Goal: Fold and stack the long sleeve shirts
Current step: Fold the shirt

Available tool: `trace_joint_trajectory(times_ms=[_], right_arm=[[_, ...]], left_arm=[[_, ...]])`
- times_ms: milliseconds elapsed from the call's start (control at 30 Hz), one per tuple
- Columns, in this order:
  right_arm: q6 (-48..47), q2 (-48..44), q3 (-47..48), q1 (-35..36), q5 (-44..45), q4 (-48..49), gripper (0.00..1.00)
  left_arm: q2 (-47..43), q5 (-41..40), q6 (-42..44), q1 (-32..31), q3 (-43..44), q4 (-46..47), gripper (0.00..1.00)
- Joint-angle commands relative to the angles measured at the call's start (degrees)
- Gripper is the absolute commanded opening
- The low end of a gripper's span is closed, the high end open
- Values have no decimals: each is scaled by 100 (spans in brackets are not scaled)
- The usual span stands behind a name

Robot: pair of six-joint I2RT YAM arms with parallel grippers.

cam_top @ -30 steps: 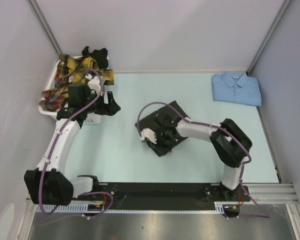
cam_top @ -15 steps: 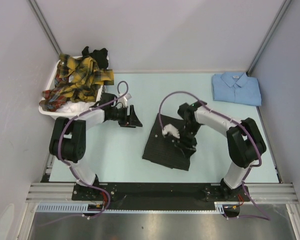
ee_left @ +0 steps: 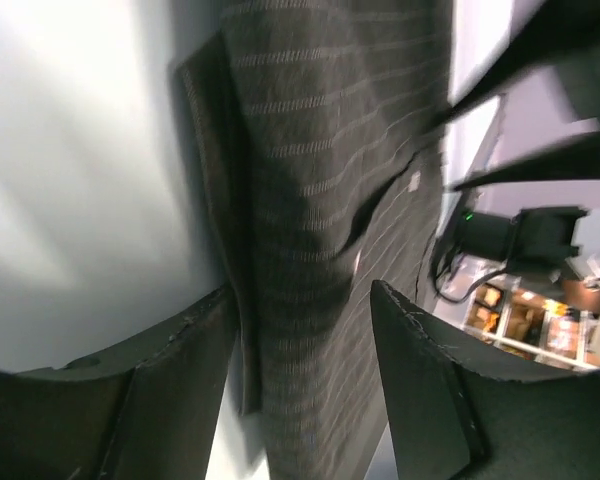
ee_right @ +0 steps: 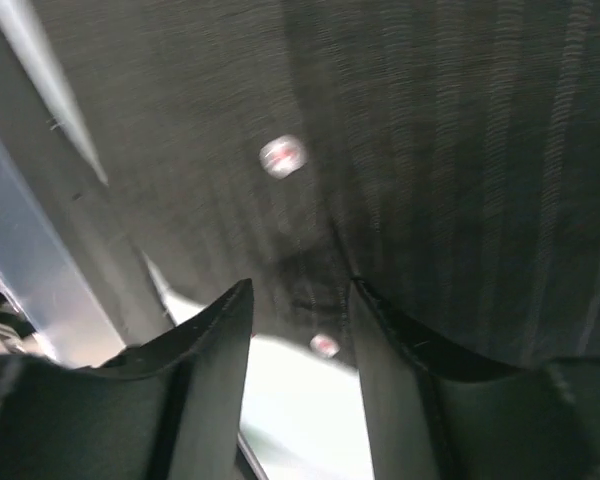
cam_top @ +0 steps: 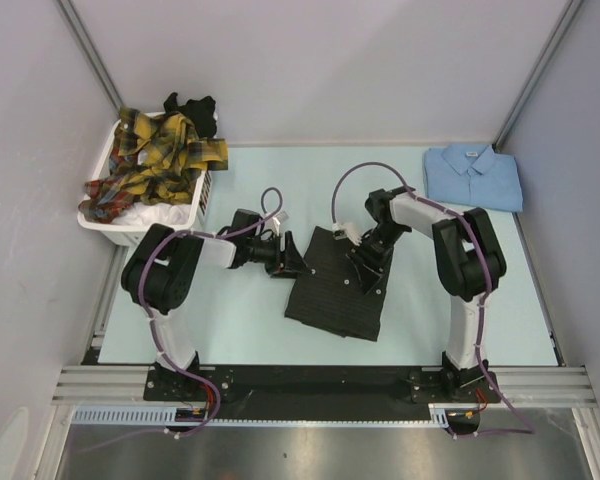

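Observation:
The charcoal pinstriped shirt (cam_top: 332, 295) lies folded flat at mid-table. My left gripper (cam_top: 291, 266) reaches low along the table to its upper left edge. In the left wrist view the jaws (ee_left: 302, 302) stand apart with the shirt's folded edge (ee_left: 320, 150) between them, gaps on both sides. My right gripper (cam_top: 364, 270) points down on the shirt's upper right part. Its jaws (ee_right: 300, 298) are open over the dark cloth (ee_right: 430, 150), with a pale button (ee_right: 323, 345) and bare table between them. A folded light blue shirt (cam_top: 473, 177) rests at the back right.
A white laundry basket (cam_top: 140, 222) at the back left holds yellow-red plaid shirts (cam_top: 155, 162) and a black garment (cam_top: 192, 106). Grey walls close in the table on three sides. Both arms' cables loop above the dark shirt.
The left arm swung from the basket down to the dark shirt's left edge, its jaws narrowing. The right gripper opened and shifted to the shirt's upper right; the shirt now lies flatter.

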Motion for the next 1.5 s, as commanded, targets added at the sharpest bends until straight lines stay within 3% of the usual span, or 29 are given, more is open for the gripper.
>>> trace_joint_trajectory(times_ms=[0, 200, 300, 533, 567, 833, 1067, 1267, 1367, 1467], right_arm=[[692, 462, -51, -57, 638, 628, 47], [692, 709, -104, -101, 858, 733, 47], [674, 762, -69, -110, 841, 698, 46], [893, 639, -34, -171, 578, 698, 48], [963, 595, -16, -250, 508, 707, 48], [2744, -255, -68, -1269, -1311, 1363, 53], [4442, -934, -595, -1955, -2182, 2604, 64], [6103, -1294, -1306, -2114, -2648, 4088, 69], [7184, -1374, -1851, -2114, -2754, 5090, 73], [8143, -1426, -2370, -2158, -2754, 6083, 82]], left_arm=[[666, -902, -520, -120, -106, 637, 64], [1044, -1051, -652, -173, 88, 945, 61], [1088, -1052, -670, -190, 184, 998, 51], [686, -666, -478, -199, 448, 964, 2], [580, -682, -372, -199, 579, 807, 0], [-590, -1384, 1613, -173, 1335, -1952, 0], [-995, -2684, 3073, -164, 3194, -4351, 0], [-829, -4785, 4635, -383, 5487, -6180, 0], [-249, -5646, 5260, -638, 6744, -7050, 0], [129, -6234, 5552, -1007, 7032, -7570, 0]])
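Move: The folded dark shirt lies right in front of my left hand, its left edge already between the open fingers; its middle is about 7 cm to the right, 3 cm back and 2 cm lower. The laundry basket stands some 22 cm ahead and 30 cm to the left, the folded blue shirt about 23 cm ahead and 34 cm to the right. From my right hand, over the dark shirt, that shirt's middle is roughly 5 cm left, level with it, and 3 cm below. My left hand works some 3 cm forward and 2 cm right, further over the dark shirt's left edge, dips slightly, and shuts on the cloth, then sweeps up about 24 cm, forward and left towards the basket side, wrist rolling and tipping up. My right hand first sinks 2 cm over the shirt and stays until that grip is made, then draws off forward and upward, turning clockwise and opening wider. ##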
